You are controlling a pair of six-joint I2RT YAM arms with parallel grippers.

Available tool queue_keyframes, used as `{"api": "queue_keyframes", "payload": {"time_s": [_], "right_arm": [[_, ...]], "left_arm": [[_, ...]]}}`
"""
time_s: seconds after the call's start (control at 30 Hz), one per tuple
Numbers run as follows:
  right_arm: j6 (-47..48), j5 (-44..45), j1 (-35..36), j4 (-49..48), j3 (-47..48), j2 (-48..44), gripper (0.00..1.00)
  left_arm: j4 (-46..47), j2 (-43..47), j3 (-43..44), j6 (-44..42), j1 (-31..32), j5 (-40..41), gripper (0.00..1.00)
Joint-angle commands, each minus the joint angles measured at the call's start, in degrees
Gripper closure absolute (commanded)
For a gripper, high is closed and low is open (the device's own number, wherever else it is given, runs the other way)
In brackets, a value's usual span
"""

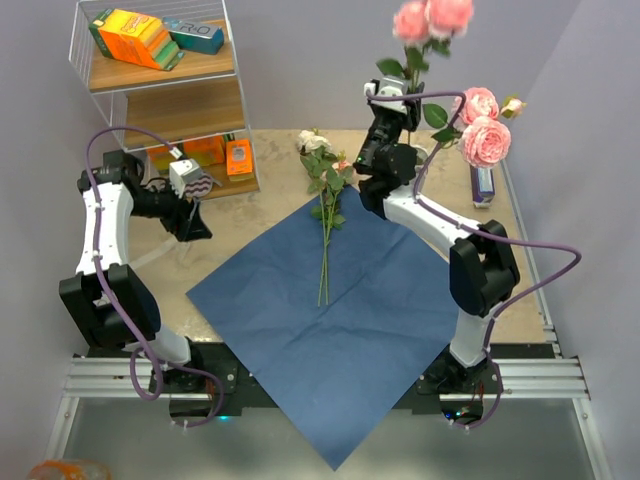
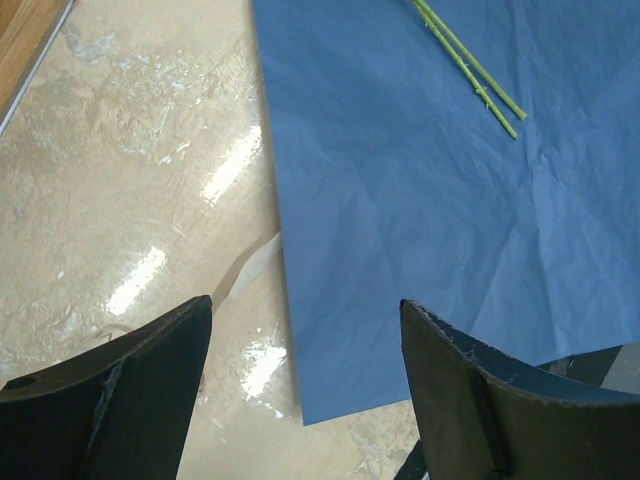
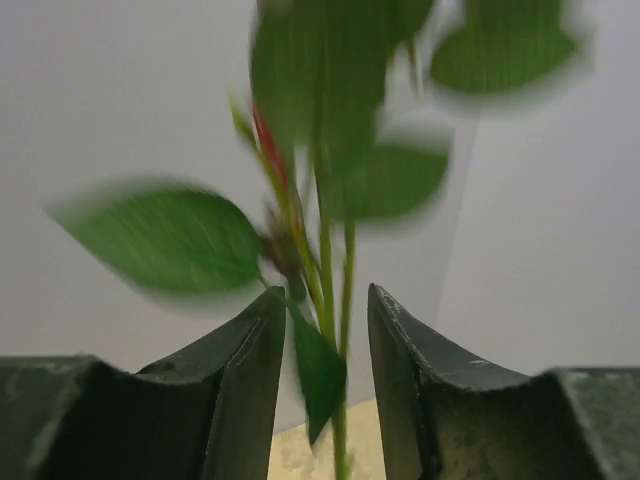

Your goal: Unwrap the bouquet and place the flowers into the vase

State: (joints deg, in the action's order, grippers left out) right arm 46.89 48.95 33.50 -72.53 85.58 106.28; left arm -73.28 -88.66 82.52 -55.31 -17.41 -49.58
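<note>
Several pink roses stand upright at the back right, where the vase is hidden behind my right wrist. My right gripper is around their green stems. Its jaws are open, with a gap on each side of the stems, and the leaves are blurred. Two more flowers, one of them cream, lie on the unfolded blue paper. Their stem ends show in the left wrist view. My left gripper hangs open and empty over the paper's left corner, beside a beige ribbon.
A wire shelf rack with orange and teal boxes stands at the back left, and more orange boxes sit on its lowest level. A small blue-and-white object lies near the table's right edge.
</note>
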Motion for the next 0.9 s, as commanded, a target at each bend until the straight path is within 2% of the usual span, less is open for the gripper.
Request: {"api": "queue_keyframes", "payload": {"time_s": [0.0, 0.1, 0.27, 0.33, 0.43, 0.5, 0.6, 0.63, 0.67, 0.77, 0.87], "right_arm": [[1.35, 7.73, 1.48, -2.53, -1.47, -3.44, 0.49], [2.5, 9.76, 2.27, -2.44, -1.65, -3.8, 0.37], [-1.61, 15.82, 3.06, 5.18, -0.32, -5.46, 0.29], [-3.56, 15.57, 4.55, 7.22, -2.51, -6.87, 0.27], [-9.0, 11.97, 8.16, 15.46, -7.25, -11.52, 0.2], [-13.13, 14.75, 9.74, 18.9, -8.06, -13.64, 0.19], [-27.78, 17.94, 10.36, 36.36, -7.88, -16.71, 0.17], [-35.39, 17.68, 10.54, 45.02, -8.06, -17.59, 0.17], [-38.16, 17.5, 10.89, 48.24, -8.32, -19.25, 0.17], [-42.58, 17.23, 12.64, 54.68, -10.17, -21.37, 0.17], [-39.17, 17.67, 15.36, 54.09, -13.41, -22.69, 0.18]], "left_arm": [[-1.34, 0.07, 0.45, -2.08, -0.87, -2.36, 0.2], [-1.61, 0.42, 0.53, -2.35, -0.96, -2.36, 0.2], [-2.05, 1.03, 0.54, -2.87, -1.22, -2.27, 0.2], [-2.05, 1.21, 0.54, -2.79, -1.22, -2.1, 0.2], [-2.05, 1.74, 0.54, -2.87, -1.14, -2.1, 0.2], [-2.05, 2.0, 0.62, -2.87, -1.22, -2.18, 0.2], [-2.05, 2.18, 0.89, -2.61, -1.22, -2.45, 0.2], [-2.05, 2.18, 0.89, -2.52, -1.22, -2.45, 0.2], [-2.05, 2.27, 1.06, -2.44, -1.22, -2.54, 0.2], [-2.05, 2.44, 1.41, -2.26, -1.14, -2.36, 0.2], [-2.05, 2.88, 1.33, -2.17, -1.14, -2.36, 0.2]]}}
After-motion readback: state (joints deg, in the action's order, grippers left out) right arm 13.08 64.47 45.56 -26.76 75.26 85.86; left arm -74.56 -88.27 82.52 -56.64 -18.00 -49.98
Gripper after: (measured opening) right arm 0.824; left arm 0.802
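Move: The vase stands nearly under the right hand, whose fingers are already opening around a pink rose stem: its middle is about 3 cm farther out, 3 cm to the right and 31 cm lower. The pink blooms already in it lean out some 12 cm to the hand's right, roughly 5 cm lower. The loose flowers on the wrap lie about 12 cm left and 43 cm below, 2 cm farther out. From the idle left hand the vase is about 20 cm ahead, 36 cm right and 7 cm lower. Sinking about 3 cm first, the right hand spreads its fingers wide and lets go of the rose stem over the vase, then draws back and somewhat left, sinking again at the end; in all it backs off about 8 cm. The wrist tips down some 20 degrees, rolling its left side up and swinging a little counter-clockwise. ##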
